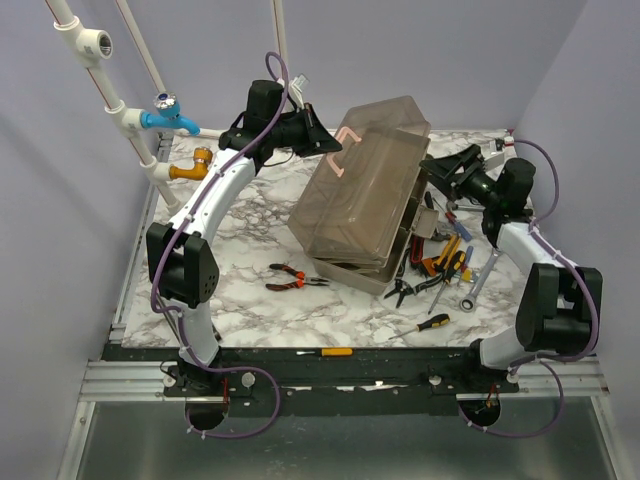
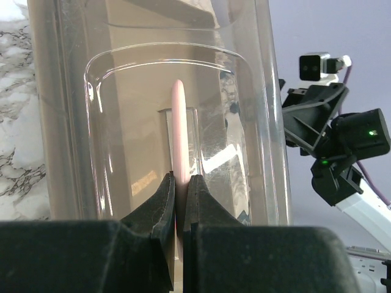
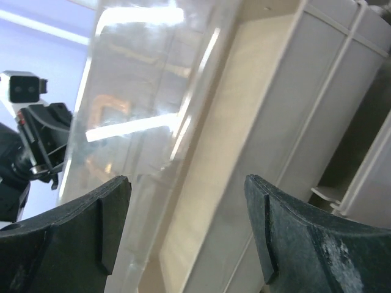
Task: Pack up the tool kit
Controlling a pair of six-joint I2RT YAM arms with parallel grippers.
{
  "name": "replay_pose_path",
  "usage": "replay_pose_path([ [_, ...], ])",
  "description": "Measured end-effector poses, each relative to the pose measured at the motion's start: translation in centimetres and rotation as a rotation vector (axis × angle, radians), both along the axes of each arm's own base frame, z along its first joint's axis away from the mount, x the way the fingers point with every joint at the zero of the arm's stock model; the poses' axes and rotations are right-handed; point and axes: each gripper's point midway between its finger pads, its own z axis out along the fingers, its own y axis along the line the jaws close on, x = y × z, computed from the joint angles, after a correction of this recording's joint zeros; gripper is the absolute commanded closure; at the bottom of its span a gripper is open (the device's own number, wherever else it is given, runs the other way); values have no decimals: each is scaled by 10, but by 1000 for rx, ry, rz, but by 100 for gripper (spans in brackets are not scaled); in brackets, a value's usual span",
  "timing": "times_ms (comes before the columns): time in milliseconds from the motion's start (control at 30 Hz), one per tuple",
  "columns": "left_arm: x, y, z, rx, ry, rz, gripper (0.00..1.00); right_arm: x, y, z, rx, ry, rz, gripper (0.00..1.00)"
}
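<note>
The tool kit's beige-grey toolbox (image 1: pixel 360 200) sits tilted mid-table, its smoky lid down over the top. My left gripper (image 1: pixel 330 140) is at the box's upper left and is shut on the pink handle (image 2: pixel 178 134), which runs up from between the fingers (image 2: pixel 165 201) in the left wrist view. My right gripper (image 1: pixel 434 172) stands open beside the box's right end; between its pads (image 3: pixel 113 207) I see only the lid (image 3: pixel 140 110) and the beige wall (image 3: pixel 263 122) further off, nothing held. Loose tools (image 1: pixel 440 265) lie to the right of the box.
Red-handled pliers (image 1: pixel 295 278) lie left of the box's front. A yellow-and-black screwdriver (image 1: pixel 425 325) lies near the front, an orange one (image 1: pixel 325 352) on the front rail. White pipes with a blue tap (image 1: pixel 168 117) and an orange tap (image 1: pixel 190 168) stand back left.
</note>
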Motion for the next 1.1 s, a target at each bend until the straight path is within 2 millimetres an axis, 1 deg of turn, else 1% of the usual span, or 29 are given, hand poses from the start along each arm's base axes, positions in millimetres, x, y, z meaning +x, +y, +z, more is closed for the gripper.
replay_pose_path([
  [67, 0, 0, 0, -1, 0, 0, 100, -3, 0, 11, -7, -32, 2, 18],
  [133, 0, 1, 0, -1, 0, 0, 100, -6, 2, 18, -7, -54, 15, 18],
  [300, 1, 2, 0, -2, -1, 2, 100, -9, 6, 17, 5, -48, 45, 18],
  [400, 1, 2, 0, -3, -1, 1, 100, -12, 12, 18, 10, -46, 65, 19],
  [567, 1, 2, 0, -4, -1, -2, 100, -19, 33, 18, 13, -44, 120, 23],
  [667, 1, 2, 0, -5, -2, -2, 100, -22, 45, 18, 14, -45, 150, 31],
  [700, 1, 2, 0, -5, -1, -2, 95, -24, 48, 19, 16, -44, 157, 35],
  [733, 1, 2, 0, -5, -2, -2, 86, -25, 51, 19, 19, -44, 165, 39],
  [800, 1, 2, 0, -4, -2, -2, 56, -25, 52, 21, 26, -42, 171, 43],
  [833, 1, 2, 0, -4, -3, -4, 44, -25, 53, 22, 30, -41, 171, 44],
  [867, 1, 2, 0, -5, -8, -8, 37, -25, 53, 23, 34, -39, 171, 45],
  [967, 3, 4, 7, -9, -43, -11, 21, -25, 52, 24, 36, -37, 169, 45],
  [1100, 1, 13, 24, 0, -102, 15, 17, -25, 53, 25, 39, -37, 169, 46],
])
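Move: The left gripper already holds the toolbox lid's pink handle, at its fingertips. The open lid's right rim lies about 6 cm to the right gripper's left, 2 cm back and 2 cm above. From that same gripper, the toolbox base is roughly 12 cm left, 10 cm back and 18 cm down, while the hammer head on the table is some 5 cm to its right, 8 cm back and 20 cm down. Bring the right gripper about 5 cm left, 2 to 3 cm back and as much up, swinging it some 10 degrees counter-clockwise, so its open fingers straddle the raised lid's right rim, then close them partway on it. Keep the left gripper still on the handle meanwhile, then open it wide and lift it about 2 cm clear, easing slightly left and tipping upward. ##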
